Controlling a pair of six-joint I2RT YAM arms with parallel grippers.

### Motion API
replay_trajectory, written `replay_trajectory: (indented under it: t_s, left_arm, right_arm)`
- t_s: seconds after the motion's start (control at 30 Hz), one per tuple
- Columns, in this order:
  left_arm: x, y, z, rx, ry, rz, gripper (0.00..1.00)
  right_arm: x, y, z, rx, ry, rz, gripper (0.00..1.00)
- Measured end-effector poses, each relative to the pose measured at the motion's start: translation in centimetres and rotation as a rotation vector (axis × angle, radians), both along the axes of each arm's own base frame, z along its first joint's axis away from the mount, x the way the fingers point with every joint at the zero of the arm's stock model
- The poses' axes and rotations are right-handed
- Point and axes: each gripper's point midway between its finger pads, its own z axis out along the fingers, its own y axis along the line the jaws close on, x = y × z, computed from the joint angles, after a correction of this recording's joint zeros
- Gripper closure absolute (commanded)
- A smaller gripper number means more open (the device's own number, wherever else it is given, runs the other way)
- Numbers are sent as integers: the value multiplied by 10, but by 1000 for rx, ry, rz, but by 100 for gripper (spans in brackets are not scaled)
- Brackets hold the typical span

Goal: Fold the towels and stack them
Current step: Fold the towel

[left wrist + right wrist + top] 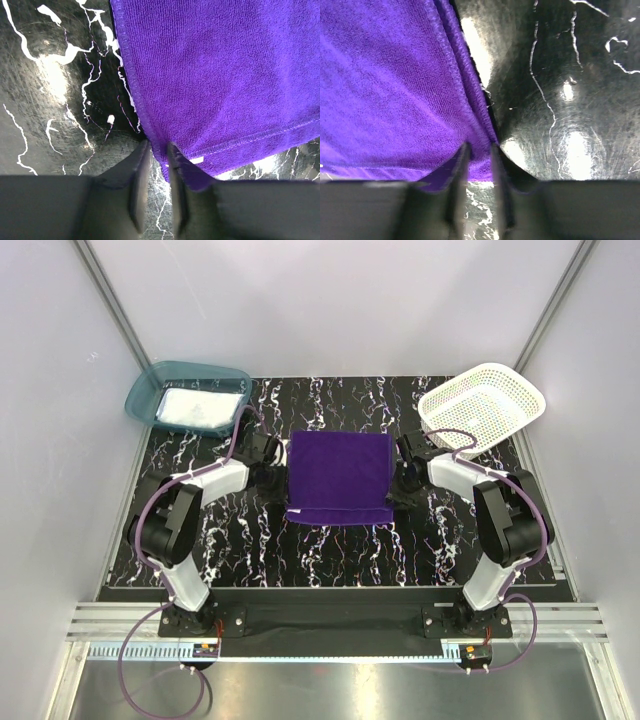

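The deep purple towel (338,478) lies spread in the middle of the black marbled table, a lower layer showing along its near edge. My left gripper (268,478) is at its left side. In the left wrist view a corner of the purple towel (225,75) sits pinched between the narrow tips of the left gripper (159,147). My right gripper (405,485) is at the towel's right side. In the right wrist view the right gripper (479,150) has its jaws closed on the hemmed edge of the purple towel (385,90). A white towel (200,405) lies in the bin.
The teal translucent bin (140,400) stands at the back left corner. A white mesh basket (530,400) stands at the back right, close to my right arm. Bare black table (330,550) runs between the towel and the arm bases.
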Motion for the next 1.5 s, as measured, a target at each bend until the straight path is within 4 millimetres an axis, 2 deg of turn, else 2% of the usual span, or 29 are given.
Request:
replay_trajectory:
  t_s: [0.17, 0.2, 0.3, 0.37, 0.53, 0.67, 0.9, 0.93, 1.0, 1.07, 1.2, 1.27, 1.37, 1.4, 1.5]
  left_arm:
    - [0, 0, 0, 0, 0, 2, 92]
    - [0, 0, -1, 0, 1, 3, 100]
    - [0, 0, -1, 4, 4, 0, 100]
    - [-1, 0, 0, 7, 8, -1, 100]
    - [-1, 0, 5, 21, 13, -10, 100]
    - [1, -4, 11, 32, 4, -25, 100]
    - [1, -6, 17, 69, -6, -48, 100]
    - [0, -6, 18, 76, -5, -49, 100]
    - [0, -6, 20, 85, -3, -50, 100]
    - [0, -6, 22, 88, -1, -50, 100]
    - [-3, -8, 33, 73, -4, -58, 100]
    - [-6, -11, 46, 49, -19, -64, 100]
    - [-9, -17, 64, 1, -63, -76, 100]
    - [-12, -18, 64, -11, -70, -80, 100]
    - [-27, -16, 47, -15, -38, -89, 100]
  right_arm:
    - [1, -4, -1, -24, -5, -12, 83]
    - [1, -5, -1, -26, -6, -12, 84]
    - [2, -5, -1, -26, -7, -12, 92]
    - [2, -5, 0, -27, -9, -9, 94]
    - [3, -8, 1, -47, -14, -6, 82]
    - [4, -9, 5, -56, -18, 4, 92]
    - [9, -8, 14, -60, -32, 19, 90]
    - [9, -9, 15, -63, -35, 22, 91]
    - [9, -10, 17, -72, -37, 32, 100]
    - [10, -11, 20, -80, -39, 41, 100]
    - [12, -11, 32, -86, -41, 59, 100]
    - [12, -10, 41, -77, -53, 73, 100]
    - [7, -7, 49, -49, -71, 94, 100]
    - [2, -6, 48, -35, -70, 101, 100]
    - [-17, -6, 31, -9, -34, 115, 100]
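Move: The left fingers stand open around the near-left corner of the purple towel's upper layer, practically at the hand point. The white label is some 2 cm to their right and 1 cm back. The right fingers are likewise around the upper layer's near-right corner, with the white basket about 22 cm ahead and 22 cm to the right. The lower layer's near edge lies roughly 4 cm back from each hand, at table level. Staying low, both hands first shut their fingers and pinch the upper layer's two near corners. They then rise, slowly at first and faster near the end, the left some 6 cm and the right about 5. Last, both swing back towards the robot by a few centimetres while sinking slightly, fingers kept shut on the cloth. ##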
